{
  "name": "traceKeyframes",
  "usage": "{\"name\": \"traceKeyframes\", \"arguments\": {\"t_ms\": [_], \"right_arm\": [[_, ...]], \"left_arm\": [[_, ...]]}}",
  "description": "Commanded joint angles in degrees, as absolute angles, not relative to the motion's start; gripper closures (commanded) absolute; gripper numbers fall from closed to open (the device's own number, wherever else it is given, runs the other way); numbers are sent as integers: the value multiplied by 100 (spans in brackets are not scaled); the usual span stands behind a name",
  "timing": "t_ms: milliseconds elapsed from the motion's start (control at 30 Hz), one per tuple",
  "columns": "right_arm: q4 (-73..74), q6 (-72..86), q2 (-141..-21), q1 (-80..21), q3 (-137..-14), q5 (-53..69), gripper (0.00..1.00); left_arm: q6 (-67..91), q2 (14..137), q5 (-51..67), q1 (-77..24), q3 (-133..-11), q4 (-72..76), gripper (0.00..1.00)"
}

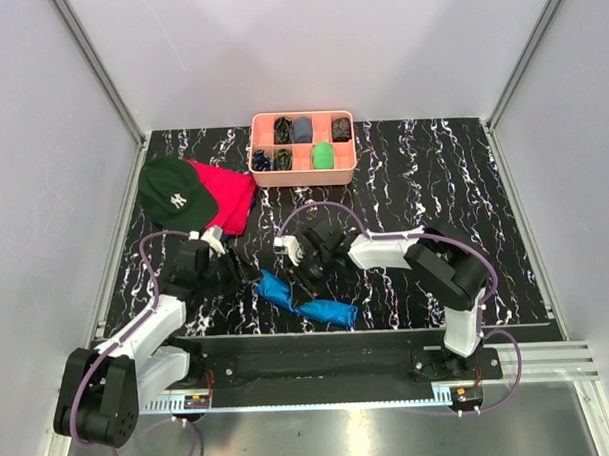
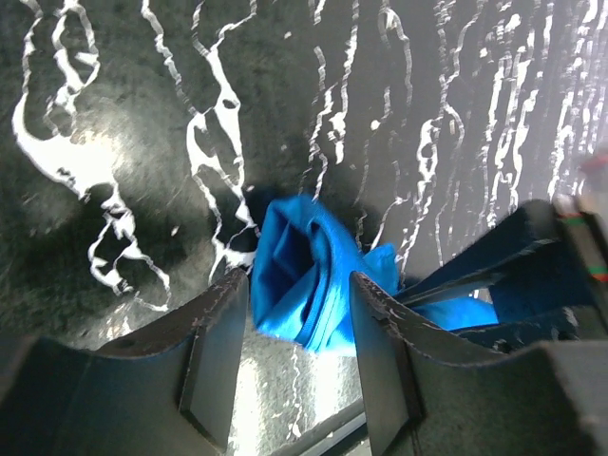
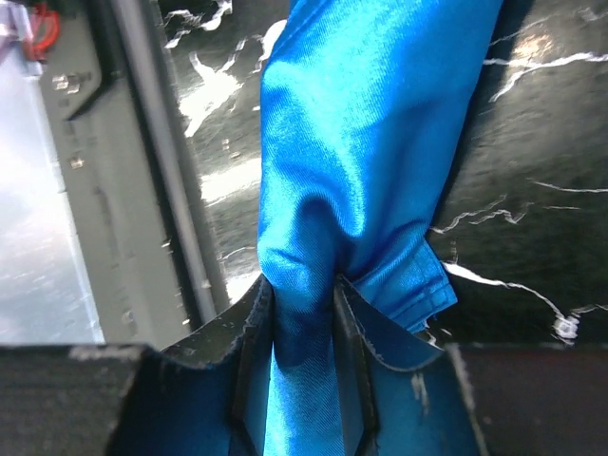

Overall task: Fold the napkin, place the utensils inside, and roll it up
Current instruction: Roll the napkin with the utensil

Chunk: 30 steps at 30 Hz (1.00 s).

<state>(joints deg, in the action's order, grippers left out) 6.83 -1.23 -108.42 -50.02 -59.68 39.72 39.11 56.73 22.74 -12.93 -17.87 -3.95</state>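
Note:
The bright blue napkin (image 1: 309,303) lies as a long rolled bundle near the table's front edge. My right gripper (image 1: 308,278) is shut on it; in the right wrist view the cloth (image 3: 370,142) is pinched tight between the fingers of that gripper (image 3: 302,290). My left gripper (image 1: 250,274) stands open at the bundle's left end. In the left wrist view the napkin's end (image 2: 304,275) sits between the fingertips of the left gripper (image 2: 299,294), with a small gap on the left side only. The utensils are hidden from every view.
A pink tray (image 1: 305,175) with small items stands at the back centre. A dark green cap (image 1: 175,192) lies on a red cloth (image 1: 235,195) at the back left. The metal rail (image 1: 319,346) runs right in front of the napkin's near side.

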Motion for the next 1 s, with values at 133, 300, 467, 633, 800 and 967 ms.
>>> {"name": "traceKeyframes", "arguments": {"t_ms": [133,300,467,633,800,967], "right_arm": [[747,167,-11346,-4562,-6161,5290,68],[712,220,-11487,-4351,-6328,5615,68],[703,272,-11803,-4228,-6530,6019,69],[712,281,-11971,-4201,-6609,6117,69],[729,281,-11971,-4201,-6601,6056,69],[764,360,-11769,-4192,-6601,5652,62]], "left_arm": [[3937,6029,2944,-1274,-1688,694,55],[4025,6135,3146,-1283,-1591,782,55],[4052,6389,3217,-1283,-1547,1063,55],[4131,6845,3340,-1292,-1538,1598,56],[4192,7180,3533,-1292,-1564,1872,70],[4219,7251,3517,-1310,-1599,1698,100]]}}
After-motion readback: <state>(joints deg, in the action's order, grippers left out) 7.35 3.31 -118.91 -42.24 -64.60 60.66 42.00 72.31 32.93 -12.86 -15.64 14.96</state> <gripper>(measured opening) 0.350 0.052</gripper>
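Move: The napkin's loose left end lies about 3 cm to the right of the left fingers, 1 cm ahead and 2 cm lower. The right fingers already hold the rolled napkin between them; from them its left end is some 7 cm left and 6 cm ahead, its other end about 14 cm right and 3 cm back. The red cloth lies roughly 22 cm ahead of the left hand and 6 cm to its left. The napkin's left end is what the left hand goes for: open, it moves about 3 cm to the right and sinks some 2 cm onto it, then shuts its fingers to pinch the folded tip. The right hand keeps its grip nearly in place, rolling some 20 degrees so that its top leans forward and its fingertips point farther back towards the base. ##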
